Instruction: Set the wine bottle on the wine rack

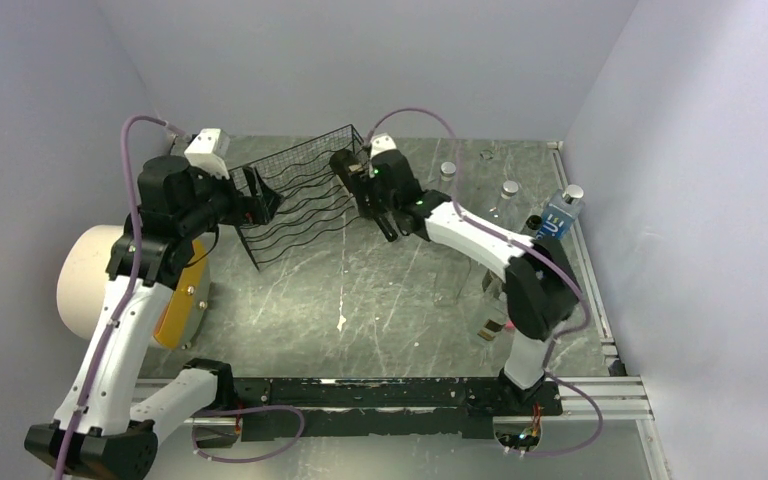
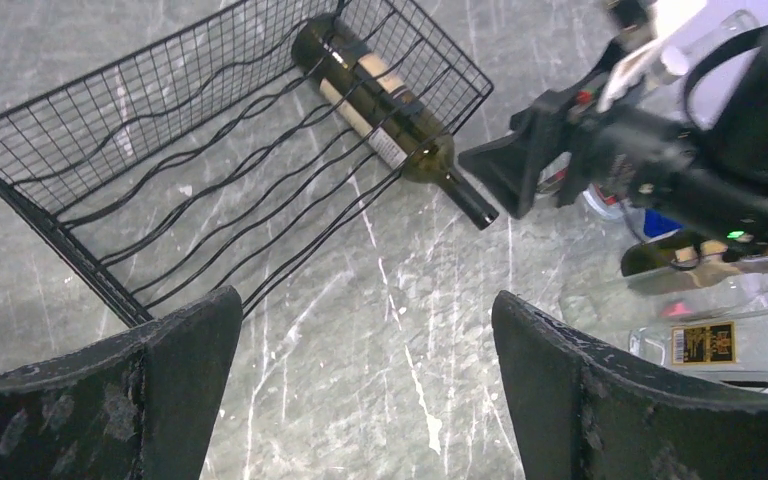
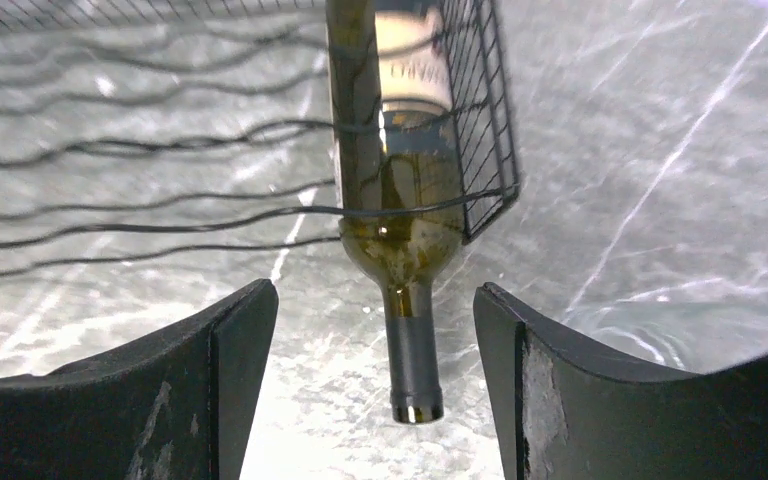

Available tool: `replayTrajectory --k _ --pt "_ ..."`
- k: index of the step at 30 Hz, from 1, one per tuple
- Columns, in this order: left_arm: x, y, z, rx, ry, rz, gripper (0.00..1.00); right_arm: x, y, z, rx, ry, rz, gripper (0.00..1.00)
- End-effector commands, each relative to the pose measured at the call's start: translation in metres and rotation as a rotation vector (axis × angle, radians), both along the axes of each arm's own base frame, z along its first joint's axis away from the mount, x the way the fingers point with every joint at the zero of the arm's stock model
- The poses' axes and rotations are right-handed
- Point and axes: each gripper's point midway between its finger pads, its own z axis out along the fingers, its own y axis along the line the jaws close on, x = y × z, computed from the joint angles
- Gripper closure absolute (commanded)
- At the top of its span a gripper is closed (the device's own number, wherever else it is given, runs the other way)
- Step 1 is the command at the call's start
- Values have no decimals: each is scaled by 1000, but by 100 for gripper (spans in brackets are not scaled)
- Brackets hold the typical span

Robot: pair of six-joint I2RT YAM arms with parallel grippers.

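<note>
The black wire wine rack (image 1: 305, 195) lies on the grey table, and it fills the upper left of the left wrist view as the wine rack (image 2: 190, 150). A dark green wine bottle (image 2: 380, 105) with a cream label rests in the rack's end row, its neck poking out past the rods. My right gripper (image 3: 372, 290) is open, with the bottle's neck (image 3: 412, 360) beyond its fingertips and touching neither. From above, the right gripper (image 1: 362, 192) sits at the rack's right side. My left gripper (image 1: 268, 200) is open and empty at the rack's left end, above bare table in its own view (image 2: 365, 305).
Clear upright bottles (image 1: 447, 172) (image 1: 509, 190) and a blue-labelled bottle (image 1: 558, 215) stand at the back right. More glass bottles (image 1: 490, 310) lie by the right arm's base. A white roll (image 1: 85, 280) sits at the left edge. Walls close in on three sides.
</note>
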Motion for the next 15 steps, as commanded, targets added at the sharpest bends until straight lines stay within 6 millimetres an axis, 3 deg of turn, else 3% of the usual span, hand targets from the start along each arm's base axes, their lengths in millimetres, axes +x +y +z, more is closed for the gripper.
replayTrajectory --k 1,8,11,15 --pt "-8 -6 35 -28 -139 -57 1 -19 -18 66 87 -51 -46 24" --pt "-38 -31 53 -91 -218 -240 2 -61 -102 129 56 -106 -294 24" --pt "-55 -47 58 -157 -220 -347 4 -87 -131 141 61 -92 -367 24" --pt "-68 -53 57 -193 -200 -395 4 -122 -163 143 66 -50 -439 24"
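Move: Just below the right hand juts the neck of the wine bottle already lying in the rack; the wine bottle's middle is about 9 cm ahead, 5 cm left and 8 cm below this hand. The wine rack's middle lies another 16 cm to the left of the bottle's middle. A clear bottle stands roughly 15 cm right of the hand and 2 cm ahead. From the left hand, the wine bottle is some 20 cm ahead, 17 cm right and 25 cm below. Rising on from the wine bottle's neck with its fingers still open and empty, the right hand climbs about 16 cm and swings right towards the clear bottle's side, some 12 cm, while drawing back, turning clockwise and tipping up slightly. The empty, open left hand lifts about 5 cm, then backs off and slightly right, also turning clockwise. ##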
